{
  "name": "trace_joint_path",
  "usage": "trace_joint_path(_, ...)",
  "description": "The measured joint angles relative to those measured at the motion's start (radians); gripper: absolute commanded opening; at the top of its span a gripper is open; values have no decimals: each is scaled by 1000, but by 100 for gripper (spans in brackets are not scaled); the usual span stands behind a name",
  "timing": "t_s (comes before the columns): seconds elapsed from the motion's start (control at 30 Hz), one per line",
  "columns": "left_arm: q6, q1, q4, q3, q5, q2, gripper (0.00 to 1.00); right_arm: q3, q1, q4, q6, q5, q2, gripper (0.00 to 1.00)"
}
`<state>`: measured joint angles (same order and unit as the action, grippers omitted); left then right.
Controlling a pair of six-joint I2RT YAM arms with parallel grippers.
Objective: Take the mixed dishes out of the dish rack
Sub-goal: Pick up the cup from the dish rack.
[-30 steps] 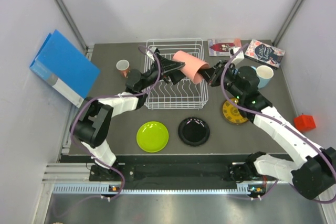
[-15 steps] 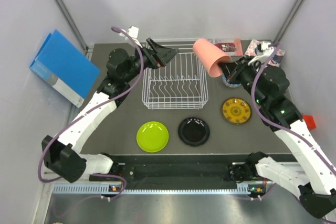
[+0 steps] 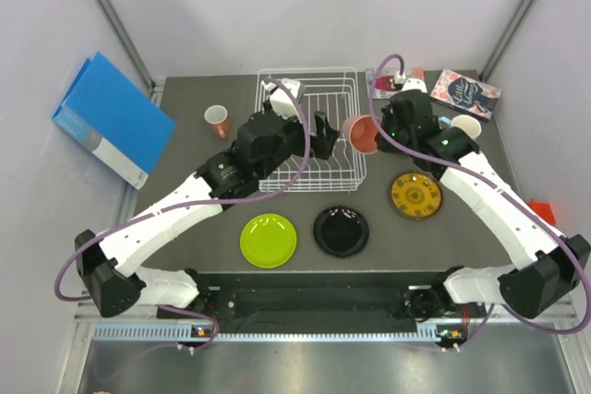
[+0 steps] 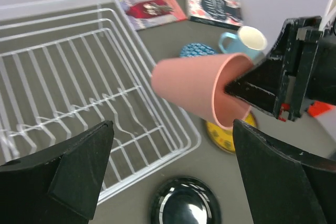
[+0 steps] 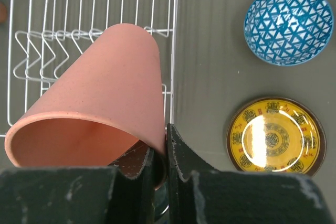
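Observation:
The white dish rack (image 3: pixel 309 149) stands at the back middle with bare wires. My right gripper (image 3: pixel 373 134) is shut on the rim of a pink cup (image 3: pixel 357 133), held tilted just right of the rack's edge. One finger sits inside the cup (image 5: pixel 100 98) and one outside. My left gripper (image 3: pixel 321 138) hangs open over the rack's right side, its fingers (image 4: pixel 79 166) wide apart, with the cup (image 4: pixel 202 87) ahead of them. On the table lie a lime-green plate (image 3: pixel 269 239), a black plate (image 3: pixel 341 231) and a yellow plate (image 3: pixel 414 195).
A small salmon cup (image 3: pixel 216 119) stands left of the rack. At the back right are a light blue mug (image 3: pixel 464 126), a blue patterned bowl (image 5: pixel 289 23) and books (image 3: pixel 466 91). A blue binder (image 3: pixel 111 119) leans at the far left. A red object (image 3: pixel 545 214) sits at the right edge.
The left gripper let go of the pink cup, opened wide, swung back left, then returned over the rack. The right gripper lifted the cup, then lowered it beside the rack's right edge.

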<state>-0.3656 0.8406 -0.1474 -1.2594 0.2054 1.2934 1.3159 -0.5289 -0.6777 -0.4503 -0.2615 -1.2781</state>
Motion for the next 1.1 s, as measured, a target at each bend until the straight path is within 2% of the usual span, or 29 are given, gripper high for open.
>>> trace_joint_path(0.23,92,60,-77,-6,216,-5,96,60,-48,-41,1,-12,-108,0)
trace_joint_path(0.6,112,101,-134,-6,257,40,89,213,-183,-80,-6,-32,-229,0)
trace_joint_path(0.8,126,102,-147,-6,309,56,68,231,-206,-80,-6,-53,-230,0)
trace_joint_path(0.87,130,102,-156,-10,324,69,55,231,-211,-84,-6,-60,-230,0)
trace_joint_path(1.07,135,105,-196,-97,363,151,28,239,-243,-102,-16,-78,-229,0)
trace_joint_path(1.1,136,105,-206,-114,375,164,10,245,-253,-109,-17,-87,-229,0)
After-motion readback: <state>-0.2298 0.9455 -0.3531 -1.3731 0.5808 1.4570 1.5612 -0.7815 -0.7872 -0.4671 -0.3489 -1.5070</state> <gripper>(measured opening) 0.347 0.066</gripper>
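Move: Just to the right of the left hand's open jaws, about 9 cm off, 4 ahead and 5 lower, is the cup, held by its rim in the right hand. From the right hand, the left gripper it is being brought to lies roughly 13 cm left, 1 back and 6 above. Well below the left hand, the dish rack's middle is some 18 cm ahead and 2 left; the black plate lies 10 back and 6 right. Carrying the still-held cup some 9 cm to the left, the right hand dips a couple of centimetres and rises again, bringing the rim to the left gripper. The left hand sinks about 5 cm to meet the cup, rolling its left side up some 20 degrees and swinging slightly counter-clockwise, then eases forward as its fingers close from wide open to about a third, one either side of the rim. ##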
